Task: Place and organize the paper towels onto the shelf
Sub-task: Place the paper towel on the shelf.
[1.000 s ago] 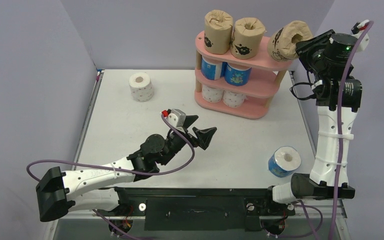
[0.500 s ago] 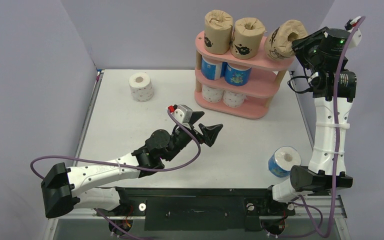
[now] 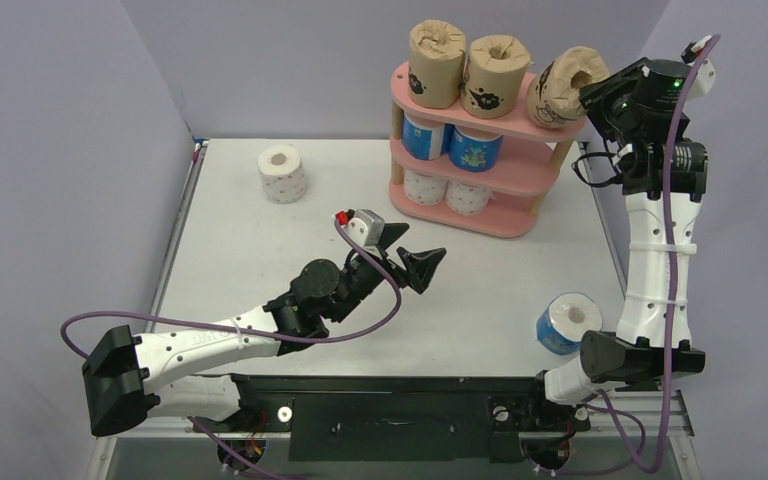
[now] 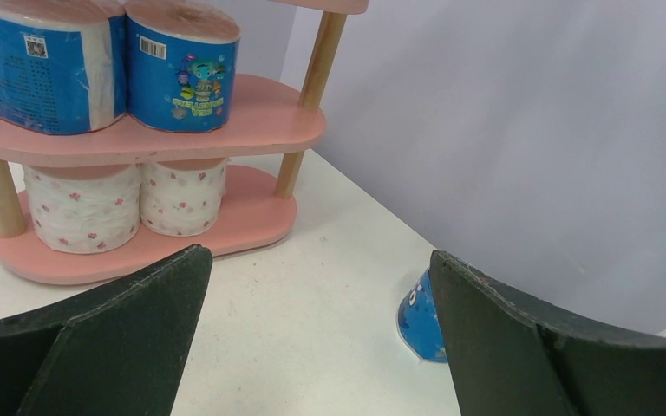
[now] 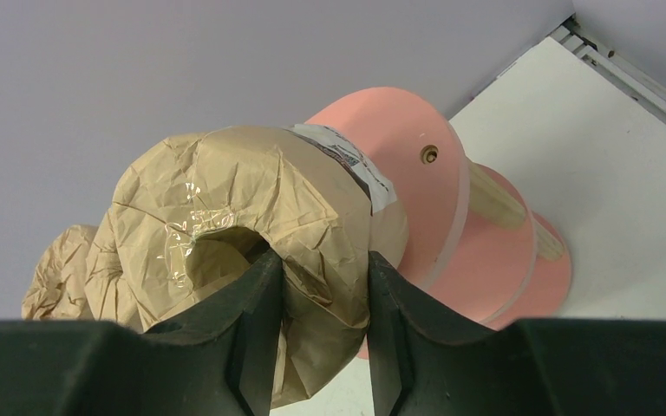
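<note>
The pink shelf (image 3: 520, 124) stands at the table's back right. Two brown paper towels (image 3: 436, 62) (image 3: 494, 72) stand upright on its top board. My right gripper (image 3: 592, 92) is shut on a third brown roll (image 3: 563, 85), pinching its wall through the core hole (image 5: 319, 286); the roll hangs tilted over the board's right end. Two blue rolls (image 3: 475, 148) fill the middle tier and two white dotted rolls (image 3: 468, 196) the bottom one. My left gripper (image 3: 407, 255) hovers open over mid-table, nothing between its fingers (image 4: 121, 338).
A loose white dotted roll (image 3: 282, 173) stands at the table's back left. A loose blue roll (image 3: 568, 322) sits near the front right beside the right arm's base, peeking past the right finger in the left wrist view (image 4: 418, 316). Purple walls enclose the table.
My right gripper has carried the brown roll leftward, over the right end of the shelf's top board. The left arm reached slightly forward and right, then held still.
</note>
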`<action>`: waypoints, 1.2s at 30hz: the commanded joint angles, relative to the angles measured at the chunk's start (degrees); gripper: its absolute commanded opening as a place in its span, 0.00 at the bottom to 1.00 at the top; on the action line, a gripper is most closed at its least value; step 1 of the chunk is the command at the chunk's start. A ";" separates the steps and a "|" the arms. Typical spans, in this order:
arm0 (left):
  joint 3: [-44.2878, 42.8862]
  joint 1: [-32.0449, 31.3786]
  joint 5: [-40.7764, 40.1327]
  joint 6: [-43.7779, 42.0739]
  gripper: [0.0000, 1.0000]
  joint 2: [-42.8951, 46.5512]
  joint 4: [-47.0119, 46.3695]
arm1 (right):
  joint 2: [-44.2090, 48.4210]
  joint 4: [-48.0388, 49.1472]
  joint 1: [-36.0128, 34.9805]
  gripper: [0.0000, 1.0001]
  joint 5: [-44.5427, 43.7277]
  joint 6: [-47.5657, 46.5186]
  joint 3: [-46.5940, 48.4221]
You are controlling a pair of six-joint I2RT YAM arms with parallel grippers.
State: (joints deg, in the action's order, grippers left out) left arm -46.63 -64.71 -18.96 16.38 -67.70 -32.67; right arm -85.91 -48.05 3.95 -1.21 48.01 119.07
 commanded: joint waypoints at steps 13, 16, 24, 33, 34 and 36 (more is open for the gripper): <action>0.25 0.28 0.94 0.76 0.96 0.77 -2.67 | -0.57 4.34 -1.04 0.43 -1.49 -1.10 -0.83; 0.06 0.28 1.02 0.76 0.96 0.59 -2.67 | -0.77 4.35 -1.04 0.46 -1.59 -1.08 -0.64; 0.48 0.28 0.92 0.65 0.96 0.83 -2.67 | -1.33 4.36 -1.04 0.51 -1.25 -0.89 -0.24; 1.10 0.22 1.43 1.39 0.96 0.75 -2.64 | -1.53 4.37 -1.04 0.53 -1.00 -0.98 0.57; 1.23 0.25 1.53 1.71 0.96 0.78 -2.66 | -1.58 4.33 -1.09 0.54 -0.91 -1.03 0.80; 1.58 0.28 1.63 1.95 0.96 0.94 -2.79 | -1.72 4.29 -1.12 0.55 -0.63 -1.05 0.96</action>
State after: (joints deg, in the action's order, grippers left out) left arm -45.41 -64.71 -18.55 17.26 -67.70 -32.91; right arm -87.18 -45.52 3.29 -1.72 47.22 118.13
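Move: The brown paper towel gripped by its near rim in the right hand leans on the right end of the shelf's top tier, its middle about 4 cm ahead of that hand, 4 cm left and 3 cm below. The middle brown roll stands about 16 cm left and 5 cm ahead, and the left brown roll about 25 cm left and 6 cm ahead, both roughly 4 cm lower than the hand. From the left hand, the gripped roll is some 22 cm ahead, 21 cm right and 10 cm up. The tilted brown roll is first eased down about 1 cm onto the right end of the top tier, still pinched through its wall, one finger in the core and one outside. The right hand then creeps about 1 cm forward, rising slightly, while its fingers open from a third to about half. The outer finger comes clear of the paper; the other stays in the core mouth. ##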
